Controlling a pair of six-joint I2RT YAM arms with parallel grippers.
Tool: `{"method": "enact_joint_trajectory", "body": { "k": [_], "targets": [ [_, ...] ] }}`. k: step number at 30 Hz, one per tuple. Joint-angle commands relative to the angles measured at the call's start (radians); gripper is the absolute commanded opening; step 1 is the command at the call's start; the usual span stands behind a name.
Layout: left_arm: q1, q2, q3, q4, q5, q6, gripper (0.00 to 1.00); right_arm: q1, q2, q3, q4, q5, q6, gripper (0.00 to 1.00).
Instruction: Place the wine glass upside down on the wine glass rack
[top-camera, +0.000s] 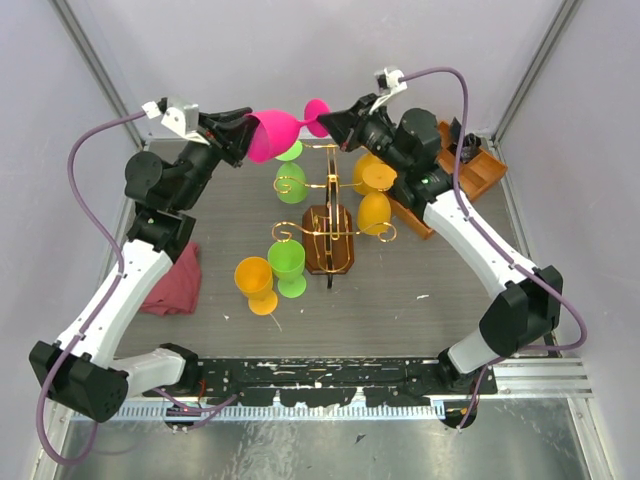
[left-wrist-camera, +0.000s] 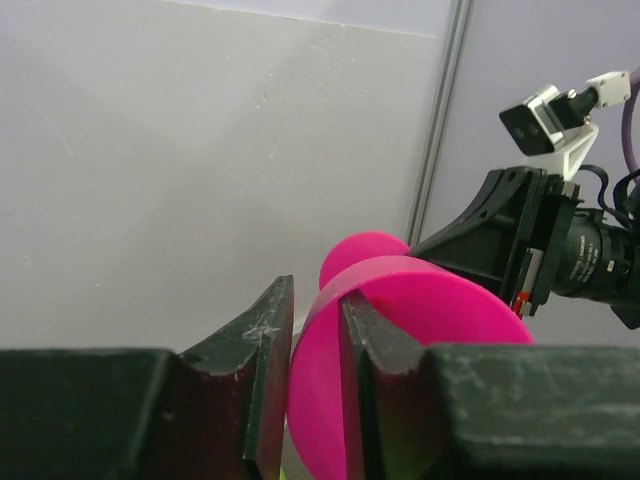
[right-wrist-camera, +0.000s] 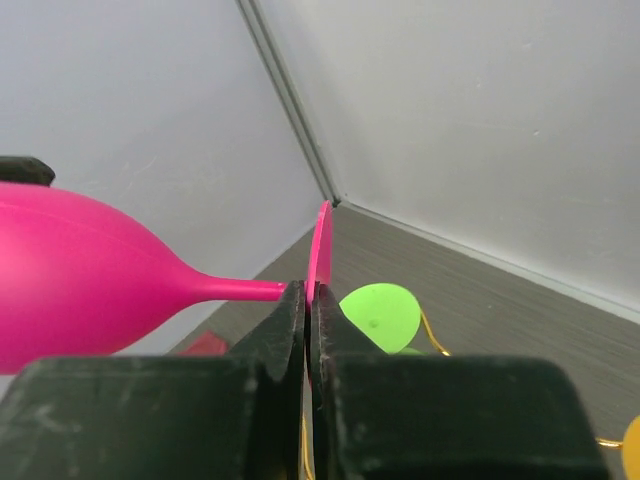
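A pink wine glass (top-camera: 272, 135) hangs sideways in the air above the back of the wine glass rack (top-camera: 330, 250), a gold wire stand on a dark wooden base. My left gripper (top-camera: 243, 135) straddles the bowl's rim, one finger inside and one outside. In the left wrist view a gap shows between the outer finger (left-wrist-camera: 262, 330) and the pink wine glass wall (left-wrist-camera: 420, 310), so the left gripper (left-wrist-camera: 315, 290) is slightly open. My right gripper (right-wrist-camera: 308, 290) is shut on the wine glass's thin round foot (right-wrist-camera: 320, 250), with the stem and bowl (right-wrist-camera: 80, 285) pointing left.
Green glasses (top-camera: 290, 185) and orange glasses (top-camera: 372, 175) hang on the rack's arms. An orange glass (top-camera: 254, 277) and a green glass (top-camera: 287, 262) are at the rack's front left. A red cloth (top-camera: 172, 280) lies left. A wooden tray (top-camera: 475, 170) sits back right.
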Motion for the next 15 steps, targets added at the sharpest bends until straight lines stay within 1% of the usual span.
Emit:
{"method": "enact_joint_trajectory", "body": {
  "k": [1, 4, 6, 11, 13, 15],
  "targets": [
    [-0.004, -0.024, -0.017, 0.033, 0.016, 0.02, 0.36, -0.004, -0.024, 0.043, 0.007, 0.042, -0.073, 0.01],
    [-0.004, -0.054, -0.043, -0.037, -0.001, 0.073, 0.44, -0.003, -0.025, 0.067, -0.03, 0.088, -0.127, 0.01],
    [-0.004, -0.089, -0.071, -0.094, -0.021, 0.117, 0.51, -0.004, -0.024, 0.095, -0.062, 0.138, -0.17, 0.01],
    [-0.004, -0.173, -0.136, -0.292, -0.093, 0.247, 0.68, -0.005, -0.018, 0.173, -0.152, 0.324, -0.33, 0.01],
    [-0.005, -0.197, -0.145, -0.381, -0.102, 0.298, 0.7, -0.008, -0.018, 0.192, -0.159, 0.368, -0.382, 0.01],
    [-0.004, -0.215, -0.147, -0.447, -0.095, 0.337, 0.72, -0.01, -0.012, 0.218, -0.167, 0.377, -0.443, 0.01]
  ]
}}
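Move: Some 15 cm back, 11 cm right and 13 cm below the right hand, which already grips the pink wine glass by its foot, is the rack's empty near right hook. The rack's hanging green glass is about level ahead, 6 cm left and 16 cm down; its nearer hanging yellow one is 9 cm back, 9 cm right and 15 cm down. From the left hand the pink glass's middle is 2 cm ahead, 6 cm right, 4 cm lower. Opening wide from its already loosened hold at the pink glass's rim, the left hand comes free and sinks about 6 cm, easing left and a little back. The right hand keeps its pinch on the foot and carries the glass some 5 cm right, 3 cm forward and slightly up, swinging clockwise by roughly 15 degrees. ##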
